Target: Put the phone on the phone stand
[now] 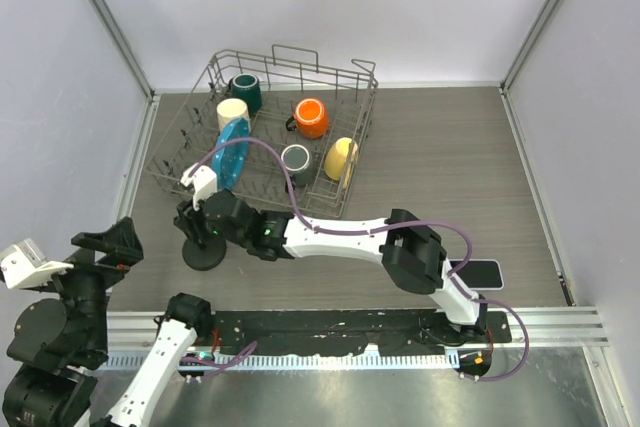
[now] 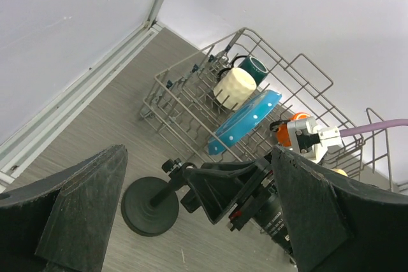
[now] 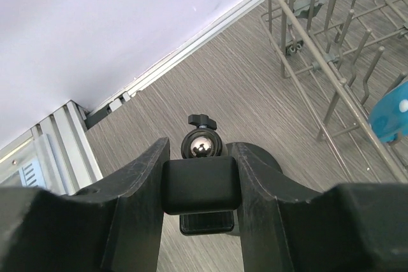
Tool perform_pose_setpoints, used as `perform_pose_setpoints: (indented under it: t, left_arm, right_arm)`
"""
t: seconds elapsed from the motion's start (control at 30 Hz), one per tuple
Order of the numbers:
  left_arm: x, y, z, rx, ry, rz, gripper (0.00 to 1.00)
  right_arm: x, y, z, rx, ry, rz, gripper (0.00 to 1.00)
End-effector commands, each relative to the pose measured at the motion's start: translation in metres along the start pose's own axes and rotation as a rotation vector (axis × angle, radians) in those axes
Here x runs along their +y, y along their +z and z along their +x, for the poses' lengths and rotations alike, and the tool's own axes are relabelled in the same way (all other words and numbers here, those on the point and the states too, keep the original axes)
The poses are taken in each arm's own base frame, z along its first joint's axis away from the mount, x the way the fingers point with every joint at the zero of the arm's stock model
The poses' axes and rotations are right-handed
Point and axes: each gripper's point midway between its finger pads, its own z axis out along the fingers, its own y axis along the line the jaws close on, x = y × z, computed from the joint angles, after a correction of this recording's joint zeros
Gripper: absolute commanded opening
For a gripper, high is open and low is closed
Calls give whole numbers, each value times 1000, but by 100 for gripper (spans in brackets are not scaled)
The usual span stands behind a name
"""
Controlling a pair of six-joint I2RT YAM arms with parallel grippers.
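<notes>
The phone lies flat, black screen up, on the table at the near right beside the right arm's base, with no gripper near it. The phone stand stands on its round black disc at the near left. My right gripper reaches across to it. In the right wrist view both fingers press the sides of the phone stand's black head block, and its shiny ball joint shows just beyond. In that view my right gripper is shut on the block. My left gripper hangs open and empty, looking down on the stand's disc.
A wire dish rack at the back holds several mugs and a blue plate, close behind the stand. A metal rail runs along the near edge. Walls close in the left, back and right sides.
</notes>
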Motion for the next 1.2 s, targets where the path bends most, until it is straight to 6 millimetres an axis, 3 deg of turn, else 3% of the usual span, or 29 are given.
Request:
perform_pose_setpoints:
  t: [0.0,0.07,0.13,0.17,0.2,0.4,0.5,0.57,0.6,0.63,0.7,0.8,0.97,1.0,1.07,1.17]
  left_arm:
    - [-14,4,-4,-9,-8,54,99]
    - [-18,5,0,10,-3,74,100]
    - [-24,7,4,27,-2,94,99]
    - [-25,7,4,31,-2,97,99]
    - [-26,9,7,36,-5,101,99]
    - [-38,19,23,73,-16,133,99]
    - [-46,26,34,103,-30,157,99]
    - [-54,31,39,119,-41,170,99]
    - [-59,31,41,136,-43,192,99]
    - [-62,34,44,152,-38,195,99]
    - [-67,36,50,172,-39,206,99]
    - [-71,41,57,187,-45,209,98]
    - [-78,45,66,224,-52,227,98]
    - [-79,45,65,225,-56,230,98]
    - [-81,45,67,235,-58,238,98]
    - [-82,45,70,244,-63,240,98]
  right_arm:
    - [-4,-19,-24,-45,27,20,1]
    - [-15,-36,-41,-70,20,81,1]
    - [-33,-52,-41,-71,-5,168,1]
    - [-38,-70,-61,-107,-22,196,1]
    - [-48,-79,-45,-82,-48,235,1]
    - [-80,-149,-38,-91,-36,375,1]
    - [-82,-171,-25,-73,-25,382,1]
    - [-80,-191,-30,-89,-24,394,1]
    - [-92,-201,-17,-66,-51,450,1]
    - [-95,-212,-21,-81,-33,465,1]
    - [-108,-225,-6,-55,-48,512,1]
    - [-109,-238,2,-56,9,497,1]
    - [-92,-248,3,-132,308,369,1]
    - [-95,-250,16,-119,341,376,1]
    - [-87,-249,15,-155,481,328,1]
    - [-84,-247,32,-162,618,288,1]
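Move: The right hand already grips the phone stand's head; the clear table spot for its base lies about 26 cm right, 6 back and 13 below. The grey mug is some 20 cm ahead and 22 right, the yellow mug 20 ahead and 34 right, both about 7 lower; the phone is 8 back and 64 right, on the table. From the left hand, that spot is roughly 7 cm ahead, 35 right and 29 below. Keeping its grip, the right hand brings the stand about 27 cm right, turning clockwise; the left eases forward-right. ##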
